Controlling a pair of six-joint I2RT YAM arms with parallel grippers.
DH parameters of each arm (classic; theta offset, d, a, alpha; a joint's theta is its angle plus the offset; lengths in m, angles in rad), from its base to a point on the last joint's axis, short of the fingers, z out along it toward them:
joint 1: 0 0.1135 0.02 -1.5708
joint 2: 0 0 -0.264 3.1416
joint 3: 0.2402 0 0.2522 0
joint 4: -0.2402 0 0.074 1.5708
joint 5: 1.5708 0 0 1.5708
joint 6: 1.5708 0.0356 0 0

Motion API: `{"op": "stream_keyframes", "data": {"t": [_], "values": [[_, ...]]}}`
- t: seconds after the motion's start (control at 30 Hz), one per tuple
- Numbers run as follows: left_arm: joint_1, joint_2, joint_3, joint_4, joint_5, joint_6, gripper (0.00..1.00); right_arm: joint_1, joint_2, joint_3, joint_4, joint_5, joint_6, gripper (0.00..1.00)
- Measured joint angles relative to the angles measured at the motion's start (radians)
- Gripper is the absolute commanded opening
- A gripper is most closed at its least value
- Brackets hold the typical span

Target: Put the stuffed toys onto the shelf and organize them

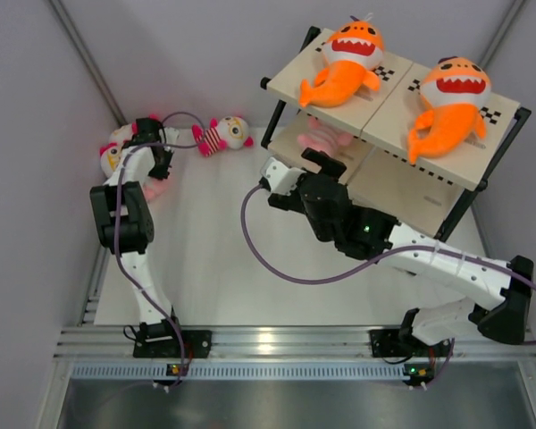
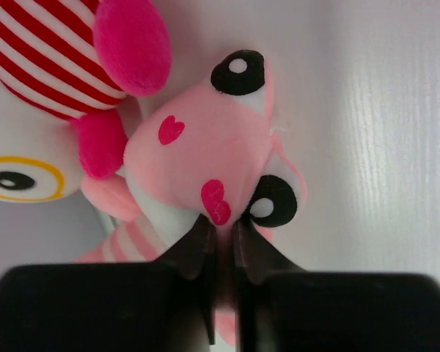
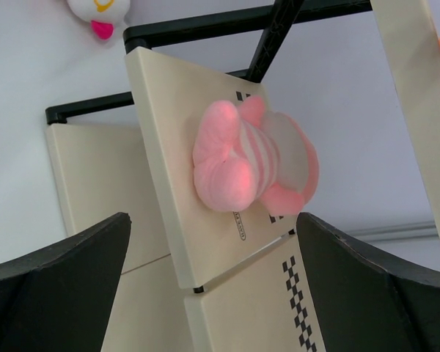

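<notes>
Two orange sharks (image 1: 347, 61) (image 1: 448, 105) lie on the top boards of the shelf (image 1: 479, 166). A pale pink doll (image 1: 324, 138) (image 3: 249, 158) lies on the tier below, and my right gripper (image 1: 314, 164) (image 3: 213, 286) stands open just in front of it, holding nothing. At the far left my left gripper (image 1: 158, 170) (image 2: 224, 235) is shut on the lower edge of a second pink doll's (image 2: 205, 154) head. A striped white-faced doll (image 1: 114, 154) (image 2: 37, 88) lies against that doll. Another striped doll (image 1: 221, 134) lies on the table farther right.
The shelf's black tube frame (image 1: 281, 107) stands between the left toys and the lower tiers. Grey walls (image 1: 36, 107) close in the table on the left and at the back. The right arm (image 1: 429, 255) stretches across the table's right half.
</notes>
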Motion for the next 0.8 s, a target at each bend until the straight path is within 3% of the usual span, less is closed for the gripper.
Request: {"op": "stream_keyframes", "data": {"t": [0.23, 0.33, 0.53, 0.67, 0.8], "values": [[0.001, -0.007, 0.010, 0.006, 0.004, -0.046, 0.00, 0.041, -0.051, -0.038, 0.007, -0.004, -0.010, 0.93], [0.004, -0.088, -0.069, 0.011, 0.092, -0.122, 0.00, 0.074, -0.084, -0.077, 0.019, -0.034, -0.049, 0.93], [-0.025, -0.542, -0.329, -0.042, 0.357, -0.271, 0.00, 0.199, -0.144, -0.235, 0.137, -0.224, -0.241, 0.93], [-0.088, -0.876, -0.418, -0.053, 0.481, -0.339, 0.00, 0.285, -0.068, -0.247, 0.188, -0.307, -0.411, 0.93], [-0.182, -1.023, -0.436, -0.114, 0.558, -0.364, 0.00, 0.341, 0.062, -0.230, 0.227, -0.325, -0.584, 0.92]]}}
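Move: The left hand is low over the table with the pink toy already between its half-shut fingers, the toy's middle practically at the hand point. A striped toy lies some 7 cm ahead and 8 cm left, a second about 12 cm ahead and 6 cm left, a third 12 cm ahead and 19 cm right. From the right hand that pink toy is about 19 cm ahead, 42 cm left and 28 cm below; the pink toy on the shelf is roughly 15 cm ahead, 3 cm right. The left fingers finish shutting on the pink toy and pinch it, then, after a brief stay, the left arm lifts it about 23 cm while drawing some 20 cm back and as far right, the fingers swinging up from steeply down to point forward and right. The right hand, empty and open throughout, eases back from the shelf, then sweeps about 14 cm left and 12 cm back, sinking some 7 cm, and turns roughly 45 degrees counter-clockwise so its fingers face the oncoming toy. ##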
